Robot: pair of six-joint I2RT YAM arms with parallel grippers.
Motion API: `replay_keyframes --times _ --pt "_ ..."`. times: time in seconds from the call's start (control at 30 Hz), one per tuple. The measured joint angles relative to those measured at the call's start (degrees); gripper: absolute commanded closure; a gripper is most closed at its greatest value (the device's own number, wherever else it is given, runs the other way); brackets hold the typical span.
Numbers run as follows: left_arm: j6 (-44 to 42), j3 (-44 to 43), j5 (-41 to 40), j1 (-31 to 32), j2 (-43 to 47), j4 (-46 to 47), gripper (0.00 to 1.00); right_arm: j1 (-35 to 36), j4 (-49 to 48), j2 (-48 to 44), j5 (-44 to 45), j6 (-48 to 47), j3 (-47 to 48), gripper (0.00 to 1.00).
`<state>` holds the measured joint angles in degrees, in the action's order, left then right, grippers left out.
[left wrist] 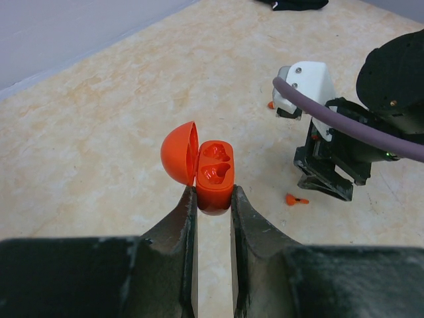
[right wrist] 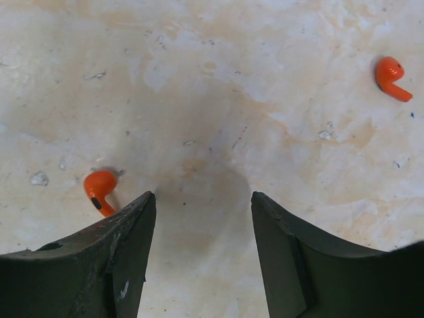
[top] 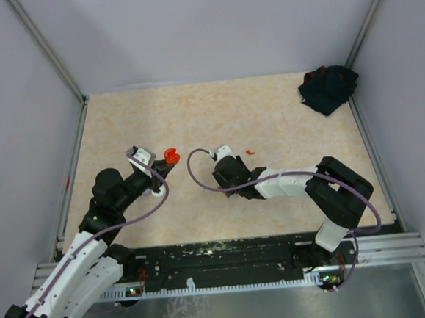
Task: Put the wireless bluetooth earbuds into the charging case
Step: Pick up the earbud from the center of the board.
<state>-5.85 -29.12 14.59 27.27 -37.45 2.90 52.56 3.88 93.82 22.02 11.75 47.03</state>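
Note:
An orange charging case with its lid swung open is clamped at its base by my left gripper, shut on it; both sockets look empty. From above, the case shows at the tip of the left gripper. My right gripper hangs open, pointing down over the table, with nothing between its fingers. One orange earbud lies just outside its left finger. A second earbud lies farther off at the upper right, also visible from above as an orange speck.
A dark crumpled cloth lies at the table's back right corner. The right gripper and its purple cable stand a short way right of the held case. Grey walls close in the table on three sides.

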Motion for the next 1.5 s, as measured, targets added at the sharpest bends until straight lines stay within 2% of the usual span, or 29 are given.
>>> replay_keyframes --times 0.33,0.7,1.07,1.5 --pt "0.0 0.0 0.2 0.0 0.0 -0.1 1.00 -2.1 0.8 -0.4 -0.5 -0.1 1.1 0.44" --pt "0.0 0.0 1.0 0.0 -0.3 -0.4 1.00 -2.1 4.8 -4.6 -13.6 -7.1 5.8 0.52" --pt "0.9 -0.1 -4.6 -0.6 -0.2 -1.7 1.00 -2.1 12.2 2.3 -19.9 -14.4 14.3 0.60" --pt "1.6 -0.1 -7.3 -1.3 0.2 -2.1 1.00 -1.4 19.0 10.4 -22.4 -18.6 20.8 0.62"
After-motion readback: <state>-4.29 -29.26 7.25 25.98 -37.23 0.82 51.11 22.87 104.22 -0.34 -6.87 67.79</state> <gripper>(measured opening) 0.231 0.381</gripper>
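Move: The orange earbud at the board's centre, the one with a black dot on its stem, lies about 5 cm to the right gripper's left, 2 cm back and 2 cm below. The other orange earbud is roughly 10 cm ahead of that gripper and 6 cm to its right, equally low. The charging case stands some 18 cm left, 4 cm back and 20 cm higher. From the left hand, the aimed-at earbud is 13 cm right, 2 cm forward and 22 cm down. Heading for the centre earbud without touching it yet, the right hand first edges about 1 cm forward and right, then arcs left, rising some 5 cm and sinking again over the earbud, to end about 6 cm farther left. It turns roughly 25 degrees counter-clockwise, points its fingers more steeply down and narrows them around the earbud's width. The left gripper keeps hold of the case, shifting 2 to 3 cm left and forward late on. ##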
